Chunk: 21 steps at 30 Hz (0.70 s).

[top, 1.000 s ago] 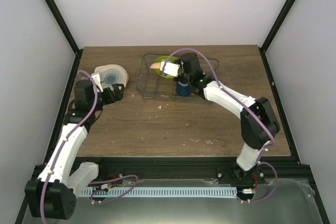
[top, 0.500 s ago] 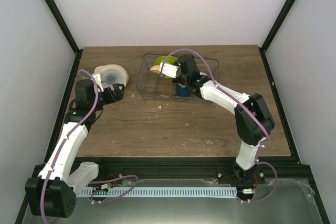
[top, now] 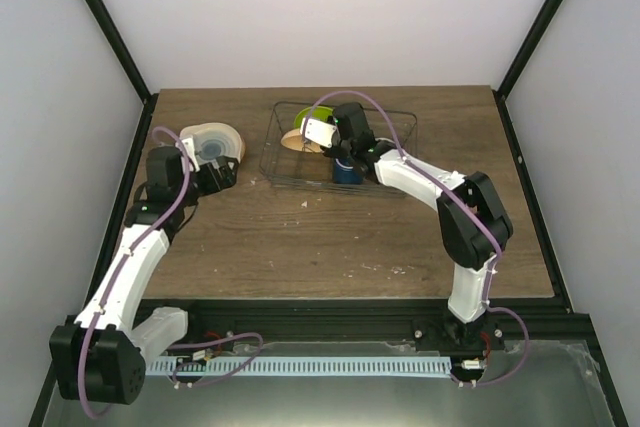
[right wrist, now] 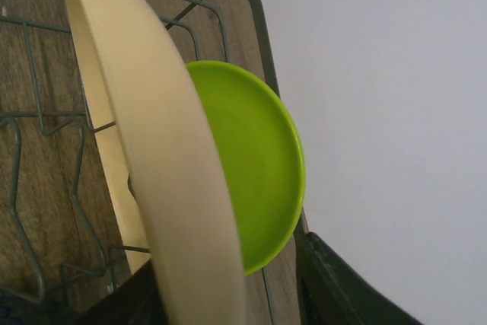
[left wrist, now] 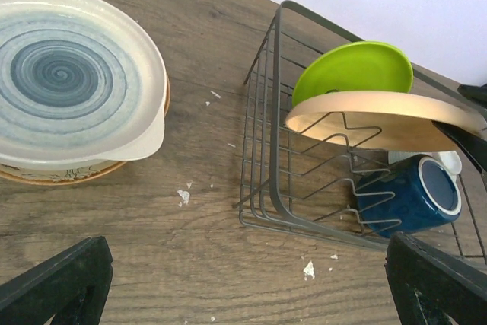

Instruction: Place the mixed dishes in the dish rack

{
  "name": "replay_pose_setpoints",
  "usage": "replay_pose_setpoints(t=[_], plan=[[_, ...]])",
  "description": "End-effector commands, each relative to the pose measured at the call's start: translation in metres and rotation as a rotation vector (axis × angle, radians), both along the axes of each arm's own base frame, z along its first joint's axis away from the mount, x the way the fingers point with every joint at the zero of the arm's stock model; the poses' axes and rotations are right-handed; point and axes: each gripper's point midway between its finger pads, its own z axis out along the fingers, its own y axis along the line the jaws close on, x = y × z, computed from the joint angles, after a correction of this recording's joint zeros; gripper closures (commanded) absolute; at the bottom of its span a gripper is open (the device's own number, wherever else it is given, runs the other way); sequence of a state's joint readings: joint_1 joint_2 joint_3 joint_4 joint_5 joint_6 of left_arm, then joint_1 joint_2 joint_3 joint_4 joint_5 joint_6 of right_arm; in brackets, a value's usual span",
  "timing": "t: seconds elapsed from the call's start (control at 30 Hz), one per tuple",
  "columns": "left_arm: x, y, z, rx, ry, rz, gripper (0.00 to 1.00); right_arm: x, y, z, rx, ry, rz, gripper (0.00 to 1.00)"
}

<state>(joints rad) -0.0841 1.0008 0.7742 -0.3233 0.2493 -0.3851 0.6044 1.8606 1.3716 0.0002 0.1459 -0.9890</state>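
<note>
The dark wire dish rack (top: 385, 122) stands at the back centre of the table. In it a lime-green plate (right wrist: 251, 165) stands upright, a peach-orange plate (right wrist: 160, 150) leans in front of it, and a dark blue mug (left wrist: 411, 195) lies at the near side. My right gripper (right wrist: 228, 294) straddles the peach plate's rim, jaws apart, with a gap between the right finger (right wrist: 342, 287) and the plate. Left of the rack, a cream plate with blue-grey rings (left wrist: 68, 85) rests on something with an orange-brown rim. My left gripper (left wrist: 243, 294) hovers wide open over bare wood between that stack and the rack.
White crumbs (left wrist: 183, 197) lie scattered on the wooden table (top: 330, 237) near the rack's left corner. Black frame posts (top: 105, 22) and pale walls enclose the table on three sides.
My right gripper has loosened its jaws round the peach plate, which has tipped lower and leftward in the rack. The left arm has shifted only slightly.
</note>
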Motion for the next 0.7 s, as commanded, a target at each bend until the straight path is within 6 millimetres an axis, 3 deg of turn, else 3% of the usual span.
replay_pose_setpoints(t=[0.0, 0.17, 0.4, 0.5, 0.67], plan=[[0.009, -0.002, 0.015, -0.006, -0.03, -0.008, 0.0, 0.005, 0.001, 0.037, 0.056, -0.055, -0.01, 0.59], [0.016, 0.001, 0.016, 0.016, -0.016, 0.009, 0.0, 0.004, -0.002, 0.054, 0.077, -0.09, -0.019, 0.47], [0.025, 0.004, 0.017, 0.029, -0.001, 0.023, 0.0, 0.018, -0.01, 0.069, 0.08, -0.137, -0.056, 0.45], [0.025, 0.003, 0.017, 0.027, 0.003, 0.021, 0.0, 0.008, -0.01, 0.077, 0.114, -0.119, -0.039, 0.44], [0.03, 0.006, 0.022, 0.037, -0.005, 0.037, 0.0, -0.022, -0.015, 0.073, 0.123, -0.083, -0.02, 0.43]])
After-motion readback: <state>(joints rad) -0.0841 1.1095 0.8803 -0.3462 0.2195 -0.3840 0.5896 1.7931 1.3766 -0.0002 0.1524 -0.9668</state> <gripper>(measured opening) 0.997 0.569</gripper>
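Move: Ahead of the still-empty left hand, about 9 cm out and 5 cm to its left, lies the grey plate on top of its stack, some 15 cm lower; the dish rack's middle is roughly 25 cm to this hand's right and 7 cm ahead. From the right hand, the cream plate it has by the rim centres about 5 cm left, 2 cm ahead and 6 cm down, the green plate 3 cm left and 8 cm ahead, the blue mug 4 cm right and 5 cm back. Opening further around the cream plate's rim, the right fingers let go of it in the rack, then the hand climbs about 4 cm off it with a slight drift to the right, still pointing ahead and down. Meanwhile the left hand, fingers wide open, eases some 2 cm forward towards the grey plate, rising about 1 cm, and touches nothing. ##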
